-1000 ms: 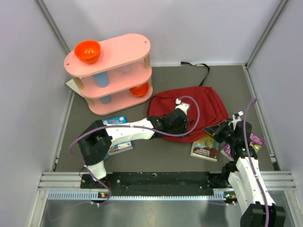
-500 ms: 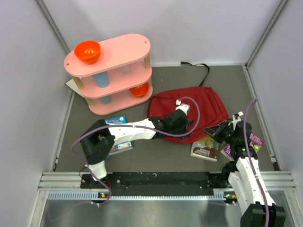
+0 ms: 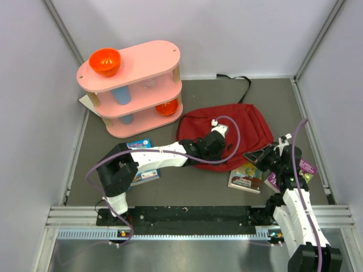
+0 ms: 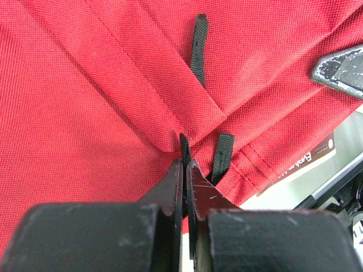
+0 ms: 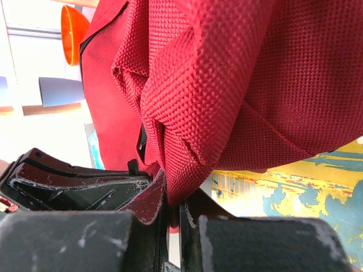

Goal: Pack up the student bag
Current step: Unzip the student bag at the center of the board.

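The student bag (image 3: 244,127) lies flat on the table, a dark red backpack with its zip edge toward the arms. My left gripper (image 3: 220,150) rests on the bag's near left part. Up close, this left gripper (image 4: 185,161) is shut on a thin black zip pull tab (image 4: 184,146) at a seam of the red fabric (image 4: 85,85). A second black tab (image 4: 223,153) hangs free beside it. My right gripper (image 3: 260,156) sits at the bag's near right edge. The right gripper (image 5: 174,198) is shut on a bunched fold of the bag's fabric (image 5: 227,85).
A yellow book (image 3: 245,177) lies just in front of the bag, a purple book (image 3: 305,169) at the right and a blue book (image 3: 140,164) under the left arm. A pink shelf (image 3: 133,85) with an orange bowl (image 3: 105,61) stands at the back left.
My left gripper has shut on the black zip pull tab; it stood partly open before. The right gripper keeps its hold on the bag's fabric and has not moved.
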Tool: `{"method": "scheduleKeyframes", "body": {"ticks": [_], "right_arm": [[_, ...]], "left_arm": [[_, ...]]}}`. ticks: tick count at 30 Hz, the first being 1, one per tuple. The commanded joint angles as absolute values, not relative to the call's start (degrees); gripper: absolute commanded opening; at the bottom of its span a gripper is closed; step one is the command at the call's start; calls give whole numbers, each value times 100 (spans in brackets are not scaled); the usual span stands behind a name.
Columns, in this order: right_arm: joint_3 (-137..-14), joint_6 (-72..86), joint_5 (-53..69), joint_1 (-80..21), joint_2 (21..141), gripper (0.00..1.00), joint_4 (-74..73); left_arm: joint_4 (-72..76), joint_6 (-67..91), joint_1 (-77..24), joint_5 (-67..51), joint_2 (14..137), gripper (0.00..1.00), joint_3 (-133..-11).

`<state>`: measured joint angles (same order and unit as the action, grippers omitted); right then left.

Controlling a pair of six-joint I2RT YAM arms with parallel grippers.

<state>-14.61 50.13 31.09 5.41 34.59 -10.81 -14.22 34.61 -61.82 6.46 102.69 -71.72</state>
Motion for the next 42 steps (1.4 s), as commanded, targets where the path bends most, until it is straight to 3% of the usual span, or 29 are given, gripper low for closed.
{"method": "scheduleKeyframes", "body": {"ticks": [1,13,23,24,27,28,31,36,42], "right_arm": [[-1547,5027,3138,501,3410,0,-984],[-2302,4544,2567,606,4736,0,-870],[-2943,3982,2960,1257,5816,0,-632],[-2997,3886,3127,1266,5879,4,-702],[-2936,3937,3813,1266,5689,38,-702],[-2927,3903,3797,1266,5530,55,-868],[-2962,3700,3674,1274,4767,74,-1808],[-2418,4744,4324,1064,3746,75,-2066],[-1653,6546,3481,-280,2769,74,-1574]], "left_arm": [[-1301,3454,-6205,721,10099,0,-7190],[-1389,3217,-6144,2284,8896,0,-6110],[-749,2945,-5994,2392,7998,0,-5300],[-677,2910,-5994,2295,7998,0,-5300],[-519,2909,-6003,1935,8103,0,-5405],[-492,2927,-5994,1838,8147,0,-5466],[-475,2927,-5994,1626,8270,0,-5555],[-352,2927,-6003,1468,8314,0,-5563],[-334,2830,-6003,1485,8227,0,-5528]]}}
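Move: The left hand's shut fingers are already at the student bag's zip pull; the bag's left end, where the zip leads, lies about 16 cm to the left, 7 cm ahead and 5 cm lower. The yellow book is some 7 cm back and 7 cm right of this hand. From the right hand, already pinching the bag's near edge, the zip pull lies roughly 8 cm left, level ahead and about 1 cm lower. Left draws the zip pull some 8 cm left, rising, while right edges forward, releases the bag, and backs off. ##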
